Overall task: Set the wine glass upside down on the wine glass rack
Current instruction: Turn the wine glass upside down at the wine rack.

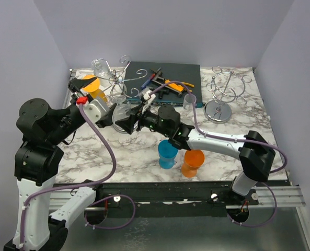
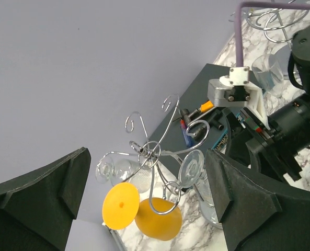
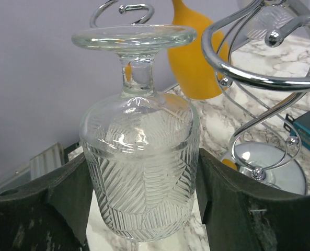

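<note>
A clear ribbed wine glass (image 3: 139,178) stands upside down, foot on top, with my right gripper (image 3: 144,162) shut on its bowl. From above, this glass (image 1: 122,111) hangs just in front of the chrome wine glass rack (image 1: 117,79), beside one of the rack's curled arms (image 3: 249,78). An orange glass (image 1: 92,86) and another clear glass (image 1: 99,67) hang on the rack. My left gripper (image 1: 121,119) is close to the held glass, on its left. Its jaws stand open with nothing between them (image 2: 147,157). In the left wrist view the held glass's foot (image 2: 192,167) shows beside the right finger.
A second chrome rack (image 1: 222,97) stands at the back right. A blue cup (image 1: 168,154) and an orange cup (image 1: 192,163) sit near the front edge under my right arm. A dark board with tools (image 1: 165,78) lies behind, with a clear tumbler (image 1: 190,101) at its front edge.
</note>
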### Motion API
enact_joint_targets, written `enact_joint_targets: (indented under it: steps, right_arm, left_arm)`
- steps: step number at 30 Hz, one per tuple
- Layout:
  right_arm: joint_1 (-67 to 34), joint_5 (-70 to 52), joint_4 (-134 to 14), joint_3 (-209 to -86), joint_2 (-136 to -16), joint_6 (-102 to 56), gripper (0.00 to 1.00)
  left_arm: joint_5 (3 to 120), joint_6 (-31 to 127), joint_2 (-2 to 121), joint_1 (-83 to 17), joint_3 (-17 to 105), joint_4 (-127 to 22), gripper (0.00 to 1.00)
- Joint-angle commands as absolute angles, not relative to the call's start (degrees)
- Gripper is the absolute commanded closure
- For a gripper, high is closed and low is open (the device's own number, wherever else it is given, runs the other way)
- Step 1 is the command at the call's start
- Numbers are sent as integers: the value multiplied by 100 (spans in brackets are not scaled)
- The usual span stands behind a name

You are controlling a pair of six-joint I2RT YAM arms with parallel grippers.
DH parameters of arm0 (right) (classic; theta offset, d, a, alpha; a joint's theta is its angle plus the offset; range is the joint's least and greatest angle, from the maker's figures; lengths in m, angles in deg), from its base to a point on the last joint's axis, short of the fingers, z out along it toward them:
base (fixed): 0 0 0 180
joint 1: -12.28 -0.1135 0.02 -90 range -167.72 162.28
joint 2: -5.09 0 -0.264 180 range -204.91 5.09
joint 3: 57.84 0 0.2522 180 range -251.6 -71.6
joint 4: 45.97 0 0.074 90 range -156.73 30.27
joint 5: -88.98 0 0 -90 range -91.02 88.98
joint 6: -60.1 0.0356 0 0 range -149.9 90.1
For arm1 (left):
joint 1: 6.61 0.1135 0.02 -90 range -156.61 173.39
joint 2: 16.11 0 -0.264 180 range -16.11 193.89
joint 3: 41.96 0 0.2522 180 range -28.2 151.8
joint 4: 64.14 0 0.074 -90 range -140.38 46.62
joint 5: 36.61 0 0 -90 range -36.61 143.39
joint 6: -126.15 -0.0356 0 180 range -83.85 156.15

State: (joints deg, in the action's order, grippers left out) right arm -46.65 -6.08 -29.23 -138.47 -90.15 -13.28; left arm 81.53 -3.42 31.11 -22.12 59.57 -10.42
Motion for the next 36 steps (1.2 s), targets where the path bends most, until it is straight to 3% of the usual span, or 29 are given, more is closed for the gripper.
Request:
enact_joint_targets:
  steps: [1,19,25,31,36]
  right_arm:
    - [-4775,126,-1791,-13877,-9185,-1730,86]
    - [-4987,915,-599,-13812,-9729,-2274,86]
    - [-5217,1047,-339,-13661,-9679,-2656,87]
    - [-5236,698,-807,-13292,-9185,-2331,87]
    - [-5233,406,-1222,-12961,-8714,-2047,87]
  left_arm:
    - [7576,197,3297,-2232,6093,-1021,1]
    - [7311,484,3521,-2230,5803,-1105,3]
    - [7825,448,3431,-2234,5764,-943,3]
    - [8916,-1040,3293,-2233,5889,496,5]
    - [9060,-2022,3255,-2228,5914,1295,7]
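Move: My right hand already holds the clear wine glass by its bowl, foot up. From it the rack's near empty ring lies about 7 cm ahead, 2 cm left and 6 cm higher; the rack's post stands some 8 cm ahead, 1 cm left; the hanging yellow glass sits roughly 9 cm ahead and 9 cm left, 5 cm up. From my empty, open left hand the clear glass is about 6 cm ahead, 5 cm right and 19 cm below. Keeping the bowl pinched, I carry the glass nearly 4 cm forward towards the rack, then back about as far, ending some 2 cm lower with the wrist turned about 10 degrees clockwise and the upturned foot tipped back towards me. My left hand, still wide open, also goes forward and back, then sinks about 7 cm towards the glass, fingers tipping down. ##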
